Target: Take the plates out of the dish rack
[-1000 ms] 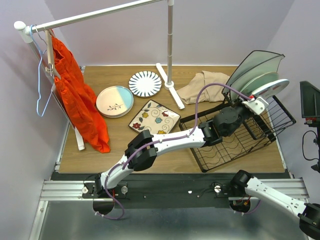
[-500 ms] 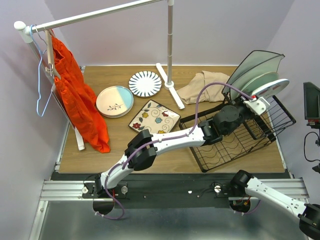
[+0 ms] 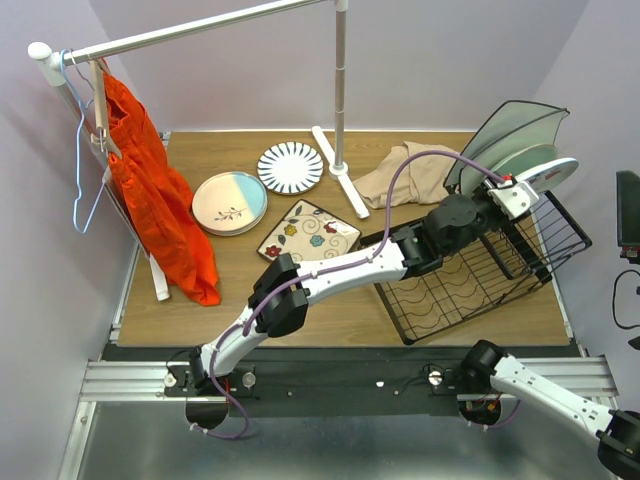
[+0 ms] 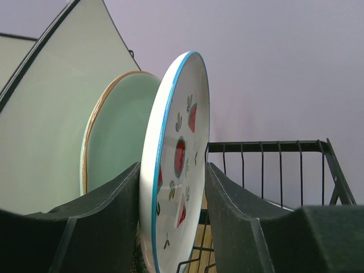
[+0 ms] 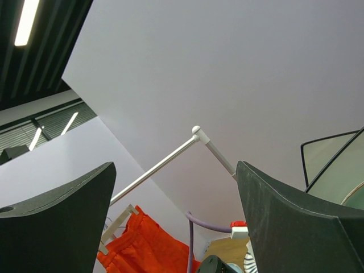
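The black wire dish rack (image 3: 470, 290) sits at the right of the table. Upright in its slots stand a red-spotted plate (image 3: 550, 170), a pale green plate (image 3: 515, 160) and a large dark-rimmed plate (image 3: 515, 125). My left gripper (image 3: 512, 195) reaches to the red-spotted plate (image 4: 179, 114), whose blue rim sits between both fingers. Behind it are the pale green plate (image 4: 119, 136) and the large one (image 4: 57, 102). A pink-and-blue plate (image 3: 229, 203), a striped plate (image 3: 290, 167) and a floral square plate (image 3: 309, 237) lie on the table. My right gripper (image 5: 175, 165) points upward, open and empty.
A white clothes rail (image 3: 200, 30) crosses the back, its post foot (image 3: 340, 170) on the table, with an orange garment (image 3: 150, 190) hanging at the left. A beige cloth (image 3: 410, 170) lies beside the rack. My right gripper shows at the right edge.
My left gripper has stayed at the red-spotted plate's rim. The right arm has stayed high at the near right.
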Motion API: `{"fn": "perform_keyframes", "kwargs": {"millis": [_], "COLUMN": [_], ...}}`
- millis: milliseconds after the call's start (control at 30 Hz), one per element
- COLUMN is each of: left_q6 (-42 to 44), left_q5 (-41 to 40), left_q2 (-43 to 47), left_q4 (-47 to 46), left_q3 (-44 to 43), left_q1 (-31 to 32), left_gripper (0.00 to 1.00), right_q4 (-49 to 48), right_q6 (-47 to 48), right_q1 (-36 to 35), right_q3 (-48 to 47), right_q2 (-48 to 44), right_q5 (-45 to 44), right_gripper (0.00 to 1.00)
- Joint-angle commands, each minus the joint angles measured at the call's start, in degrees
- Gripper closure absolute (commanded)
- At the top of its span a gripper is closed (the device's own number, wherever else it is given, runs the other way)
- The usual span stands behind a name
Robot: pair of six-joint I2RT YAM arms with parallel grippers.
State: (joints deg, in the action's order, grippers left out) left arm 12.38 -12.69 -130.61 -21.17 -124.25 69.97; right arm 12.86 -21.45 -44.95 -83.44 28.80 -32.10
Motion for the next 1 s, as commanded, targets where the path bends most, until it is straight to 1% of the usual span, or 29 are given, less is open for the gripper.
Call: {"fn": "perform_keyframes", "kwargs": {"millis": [0,200,467,500,600,733,867,900,967], "left_q6": [-0.5,-3.0,-1.6,-1.4,-1.4,-1.5,-1.3,-1.0,0.2], "left_q5": [4.6,7.6,8.7,8.8,9.3,9.4,8.5,8.0,6.8], "left_q2": [-1.7,-2.3,-4.2,-4.6,-4.8,-4.7,-3.5,-2.9,-2.4], "left_q4": [2.4,2.6,2.5,2.5,2.4,2.4,1.4,0.6,0.0], "left_q3": [-3.9,-4.3,-5.7,-5.7,-5.7,-5.6,-4.2,-3.7,-2.7], "left_q1": [-0.3,-2.1,-2.3,-2.3,-2.3,-2.3,-2.2,-2.1,-1.9], "left_gripper": [0.46,0.47,0.48,0.51,0.55,0.64,0.73,0.77,0.81], "right_q4": [-1.3,-1.5,-1.7,-1.7,-1.8,-1.9,-2.0,-2.1,-2.0], "right_q6": [0.9,0.9,0.9,1.0,1.1,1.1,1.1,1.1,1.2], "right_q1": [-0.2,-0.2,-0.2,-0.2,-0.2,-0.2,-0.2,-0.3,-0.2], "right_q3": [0.6,0.7,1.0,1.0,1.1,1.2,1.2,1.2,1.2], "right_q2": [-0.2,0.2,-0.1,-0.1,-0.1,0.0,0.0,-0.1,-0.1], "right_q5": [-0.7,-0.4,-0.7,-0.5,-0.5,-0.7,-0.7,-0.8,-0.7], "right_gripper": [0.05,0.05,0.05,0.05,0.05,0.05,0.05,0.05,0.05]}}
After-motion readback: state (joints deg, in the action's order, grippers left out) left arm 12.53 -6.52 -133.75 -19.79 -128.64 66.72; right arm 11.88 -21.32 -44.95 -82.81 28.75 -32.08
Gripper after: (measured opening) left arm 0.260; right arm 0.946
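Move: The strawberry plate stands on edge in the rack with its near rim already between the left hand's half-open fingers; its middle is about 4 cm ahead, 6 cm right and roughly level. Behind it stands the green plate, some 8 cm ahead and 3 cm right, and then the pale board, 13 cm ahead and 1 cm right, both about level. From the right hand the strawberry plate lies about 20 cm ahead, 3 cm right and 23 cm below. The strawberry plate's near rim gets pinched between the left hand's fingers: the hand first lifts about 1 cm, then works forward about 2.5 cm, towards the green plate, sinking 1.5 cm on the way. During the last part of that forward creep the fingers close from about half open to a quarter, one pad on each face, the wrist hardly turning. ##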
